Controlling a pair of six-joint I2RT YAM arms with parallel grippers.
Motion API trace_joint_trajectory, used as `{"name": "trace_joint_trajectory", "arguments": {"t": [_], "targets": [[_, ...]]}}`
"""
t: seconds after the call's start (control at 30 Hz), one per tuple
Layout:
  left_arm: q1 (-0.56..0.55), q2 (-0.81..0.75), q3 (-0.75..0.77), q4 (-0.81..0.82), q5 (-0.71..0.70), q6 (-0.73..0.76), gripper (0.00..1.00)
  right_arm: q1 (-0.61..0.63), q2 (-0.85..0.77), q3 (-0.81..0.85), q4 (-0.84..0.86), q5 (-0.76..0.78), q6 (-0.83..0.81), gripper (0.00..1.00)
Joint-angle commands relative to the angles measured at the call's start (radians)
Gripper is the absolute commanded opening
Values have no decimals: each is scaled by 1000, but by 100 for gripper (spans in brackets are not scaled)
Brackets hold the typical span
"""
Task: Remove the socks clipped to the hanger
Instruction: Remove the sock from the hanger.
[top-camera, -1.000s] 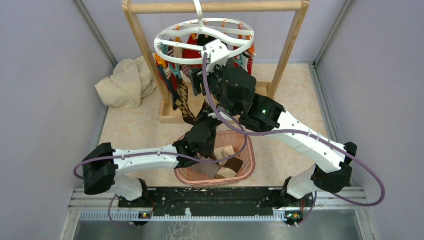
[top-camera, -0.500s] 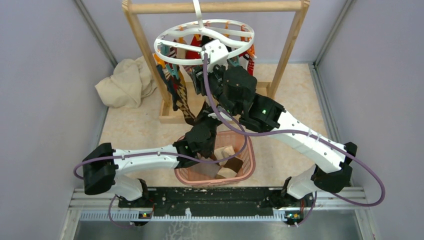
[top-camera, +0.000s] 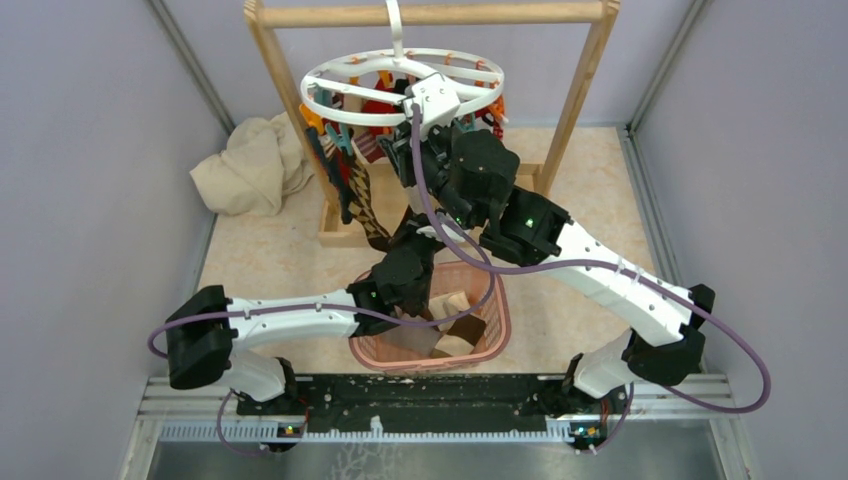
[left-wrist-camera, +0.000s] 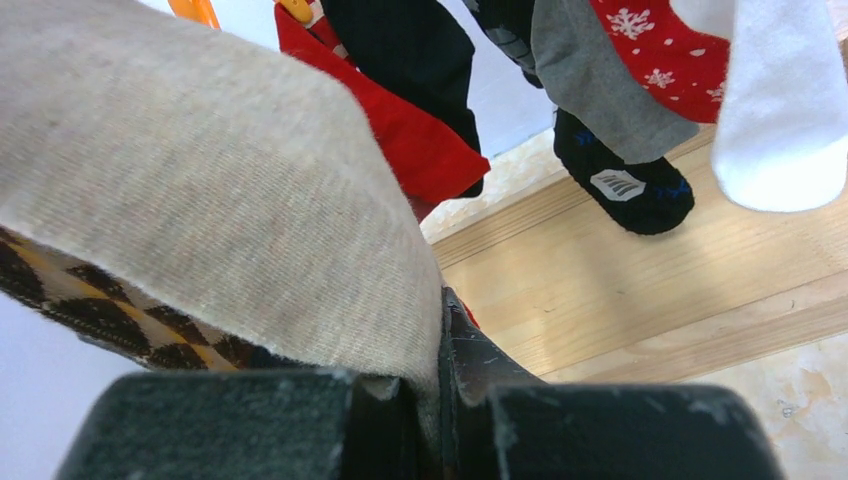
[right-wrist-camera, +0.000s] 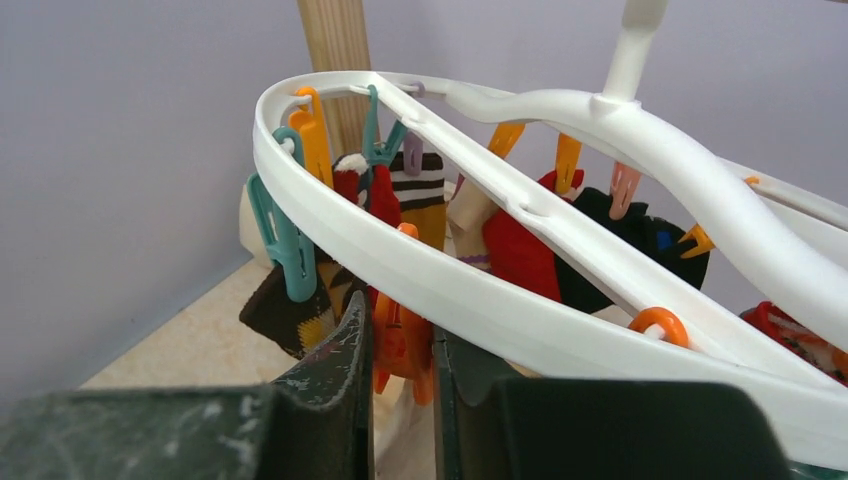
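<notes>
The white ring hanger (top-camera: 340, 105) hangs by its hook from the wooden rail, fringed with orange and teal clips. Several socks (top-camera: 352, 190) dangle below it. In the right wrist view my right gripper (right-wrist-camera: 400, 336) sits just under the hanger's rim (right-wrist-camera: 480, 300), shut on an orange clip (right-wrist-camera: 398, 352). My left gripper (left-wrist-camera: 430, 360) is lower, shut on the hem of a beige sock (left-wrist-camera: 200, 200) that fills its view. A brown diamond-patterned sock (left-wrist-camera: 100, 310) hangs beside it. Red (left-wrist-camera: 420, 150), grey (left-wrist-camera: 600, 80), black (left-wrist-camera: 620, 185) and white (left-wrist-camera: 780, 120) socks hang behind.
A wooden rail frame (top-camera: 290, 100) carries the hanger, its base board on the table. A pink slotted basket (top-camera: 497, 310) with several socks inside stands near the arms. A crumpled beige cloth (top-camera: 250, 165) lies at the back left. Grey walls close both sides.
My right gripper's jaws have closed onto the orange clip, and its wrist has risen slightly toward the back. The hanger ring has tipped and shifted with it. The left arm has stayed put.
</notes>
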Motion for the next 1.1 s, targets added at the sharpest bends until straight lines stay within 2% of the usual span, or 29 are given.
{"name": "trace_joint_trajectory", "arguments": {"t": [0.0,0.27,0.33,0.4,0.47,0.6,0.7,0.83,1.07], "targets": [[-7,10,1,3,-1,-6,4,-16,-3,55,66,-12,-11,7],[-7,-7,0,-2,-3,-5,4,-16,-6,49,64,-8,-11,5],[-9,-22,7,-32,-1,-20,4,-16,-10,44,63,-7,-10,7],[-11,-52,16,-83,18,-57,4,-15,-15,35,64,-3,-7,14],[-13,-86,30,-154,44,-111,4,-16,-26,20,67,-1,-5,28],[-13,-156,65,-283,111,-218,4,-16,-51,-17,76,4,5,48],[-13,-184,96,-371,145,-269,4,-16,-76,-61,80,9,25,60],[-13,-212,139,-499,222,-355,4,-16,-128,-128,86,9,52,65],[-13,-267,196,-676,376,-498,4,-16,-254,-250,55,39,124,66]]}}
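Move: The orange clip on the ring's near rim lies right between the right fingertips, squeezed. From the left hand, which already grips the beige sock hanging from it, this clip is about 18 cm up, 2 cm left and level in reach. The teal clip with the checked sock sits some 7 cm to the left of the orange clip and 2 cm farther out. The basket lies about 13 cm back, 3 cm right and 25 cm below the left hand. Back about 3 cm, with a rise of some 4 cm that eases off and a late slip to the right, the left hand draws the still-pinched beige sock from the clip after a short hold, turning some 15 degrees clockwise. The right fingers keep squeezing the orange clip, then open wide, let go and slip off about 3 cm right and 2 cm down. ##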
